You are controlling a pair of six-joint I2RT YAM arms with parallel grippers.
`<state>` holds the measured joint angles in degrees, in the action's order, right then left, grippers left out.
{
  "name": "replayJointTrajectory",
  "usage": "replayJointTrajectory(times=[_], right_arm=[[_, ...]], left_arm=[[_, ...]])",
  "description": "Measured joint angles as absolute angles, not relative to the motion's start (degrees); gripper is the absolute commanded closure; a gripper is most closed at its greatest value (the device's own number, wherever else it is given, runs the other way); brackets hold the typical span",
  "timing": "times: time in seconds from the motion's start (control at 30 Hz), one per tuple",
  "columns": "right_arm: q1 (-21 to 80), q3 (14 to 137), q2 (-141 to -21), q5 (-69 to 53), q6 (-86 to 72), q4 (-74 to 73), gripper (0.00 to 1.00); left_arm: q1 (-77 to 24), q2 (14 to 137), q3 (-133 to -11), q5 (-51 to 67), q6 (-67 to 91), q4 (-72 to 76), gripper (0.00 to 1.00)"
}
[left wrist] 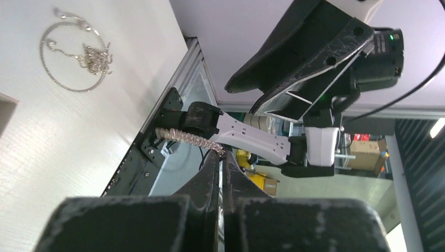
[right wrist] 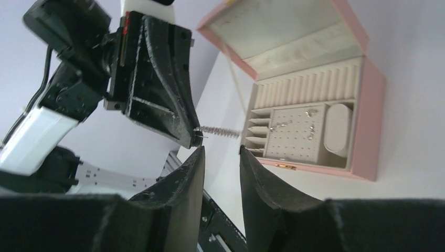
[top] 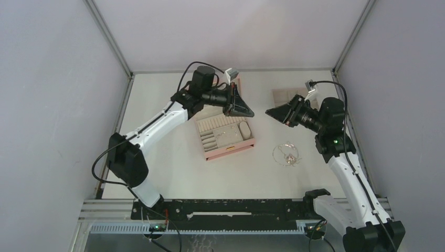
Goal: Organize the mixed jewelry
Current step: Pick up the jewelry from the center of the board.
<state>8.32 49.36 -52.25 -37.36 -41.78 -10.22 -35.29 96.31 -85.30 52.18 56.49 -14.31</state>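
My left gripper is shut on one end of a short sparkly silver strip, which sticks out sideways from its tips. It hovers above the table just right of the open pink box. In the right wrist view the same silver strip points toward the box. My right gripper faces the left one tip to tip, open, with nothing between its fingers, just below the strip. The rest of the mixed jewelry, a thin looped chain with small bits, lies on the table. A few silver earrings sit in the box's lining.
A flat beige compartment tray lies at the back right, behind the right arm. The box lid stands raised behind the lining. The table's metal rail runs along the near edge.
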Motion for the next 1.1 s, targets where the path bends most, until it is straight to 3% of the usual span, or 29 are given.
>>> replayJointTrajectory(times=[0.3,0.83,1.1], right_arm=[[8.21,49.39,-50.7,-47.97,-41.5,-1.13,0.6],[7.64,48.07,-58.74,-60.14,-67.4,26.83,0.59],[8.1,46.85,-59.46,-62.0,-72.4,28.84,0.56]], left_arm=[[-35.29,92.6,-87.59,56.27,51.53,-14.17,1.0],[-35.33,90.32,-87.92,58.78,48.45,-11.64,1.0],[-35.05,90.32,-87.57,56.97,49.74,-11.53,1.0]])
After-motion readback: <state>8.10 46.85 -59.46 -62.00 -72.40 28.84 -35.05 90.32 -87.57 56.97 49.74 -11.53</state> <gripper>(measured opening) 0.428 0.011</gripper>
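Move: The chain dangles from the left hand's shut fingertips, about 7 cm to the right hand's left, level fore and aft and some 2 cm lower. From the right hand, the jewelry box's tray is 17 cm left and 3 cm farther out, the bangle pile 7 cm right and 5 cm nearer, both some 23 cm down. The left hand has the right gripper about 8 cm to its right, level. Both hands rise some 7 cm and draw back, the open right also swinging left towards the left's still-pinched chain. ##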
